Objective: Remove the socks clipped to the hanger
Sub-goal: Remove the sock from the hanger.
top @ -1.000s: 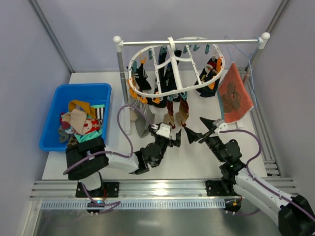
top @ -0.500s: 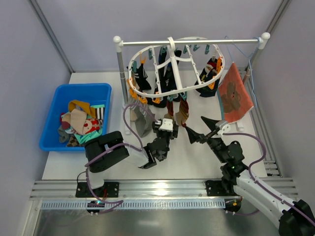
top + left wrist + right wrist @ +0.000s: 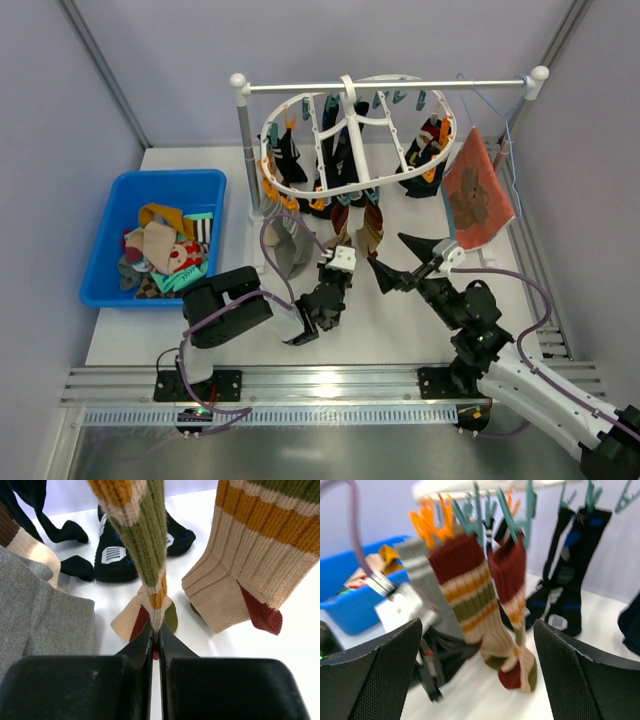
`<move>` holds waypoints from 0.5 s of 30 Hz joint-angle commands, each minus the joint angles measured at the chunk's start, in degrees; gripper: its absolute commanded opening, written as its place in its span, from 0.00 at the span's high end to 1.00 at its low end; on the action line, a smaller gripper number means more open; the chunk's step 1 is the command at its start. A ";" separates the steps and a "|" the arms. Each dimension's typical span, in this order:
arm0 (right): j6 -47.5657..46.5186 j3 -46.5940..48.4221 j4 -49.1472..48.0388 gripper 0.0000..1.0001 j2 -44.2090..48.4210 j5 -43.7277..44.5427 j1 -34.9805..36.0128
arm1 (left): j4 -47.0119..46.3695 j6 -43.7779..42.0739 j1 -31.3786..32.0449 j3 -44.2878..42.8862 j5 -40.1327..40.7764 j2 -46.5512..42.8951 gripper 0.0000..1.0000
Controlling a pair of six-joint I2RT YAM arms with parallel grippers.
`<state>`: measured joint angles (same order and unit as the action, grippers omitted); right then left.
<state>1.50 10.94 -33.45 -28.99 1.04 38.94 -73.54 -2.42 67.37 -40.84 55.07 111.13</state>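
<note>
The white oval hanger (image 3: pixel 353 140) hangs from a rail, with socks clipped round it. Two striped beige, green, orange and red socks (image 3: pixel 372 225) hang at its front, a grey one (image 3: pixel 285 245) to their left, and dark ones (image 3: pixel 425 160) further back. My left gripper (image 3: pixel 337 248) is shut on the lower end of the left striped sock (image 3: pixel 150 555), its jaws pinching the fabric. The second striped sock (image 3: pixel 250 570) hangs free beside it. My right gripper (image 3: pixel 388 255) is open in front of both striped socks (image 3: pixel 512 605) and touches nothing.
A blue bin (image 3: pixel 110 200) with several loose socks stands at the left. An orange-red flower-print cloth (image 3: pixel 475 190) hangs at the right on a blue wire hanger (image 3: pixel 500 120). The rail's white post (image 3: pixel 245 150) stands left of the hanger. Black socks (image 3: pixel 117 550) reach down to the table.
My left gripper moved forward under the hanger and went from open to shut on the striped sock. The right gripper shifted slightly left towards the socks, still open.
</note>
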 commanded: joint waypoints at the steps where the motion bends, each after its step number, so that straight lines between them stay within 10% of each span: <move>1: -2.54 7.42 4.95 0.09 0.96 3.44 4.64 | -14.97 -0.04 0.13 0.67 0.30 -1.44 1.00; 15: -3.79 34.58 20.88 0.09 -21.89 9.33 17.49 | -14.97 1.97 0.13 5.50 -0.66 -5.75 1.00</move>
<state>-2.76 41.54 -17.30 -48.07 7.97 56.12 -73.78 -1.67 67.37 -36.64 53.95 108.60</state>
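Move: The left hand already has the lower end of the left striped sock; the sock's clipped cuff hangs about 16 cm above this hand and some 2 cm ahead. From the right hand, open and empty, that cuff is about 10 cm ahead, 8 cm left and 3 cm up. The other striped sock's cuff hangs 5 cm to the right of it at the same height, and the grey sock's middle about 8 cm ahead of the right hand, 19 cm left and 4 cm lower. The left fingers keep their pinch on the lower end of the striped sock while that hand eases barely a centimetre or so left. The right hand, jaws still wide open, swings up about 10 cm and left about 9 towards the hanger's near rim, drawing back 3 cm first, then coming forward again as the rise levels off, and yaws some 10 degrees counter-clockwise. ##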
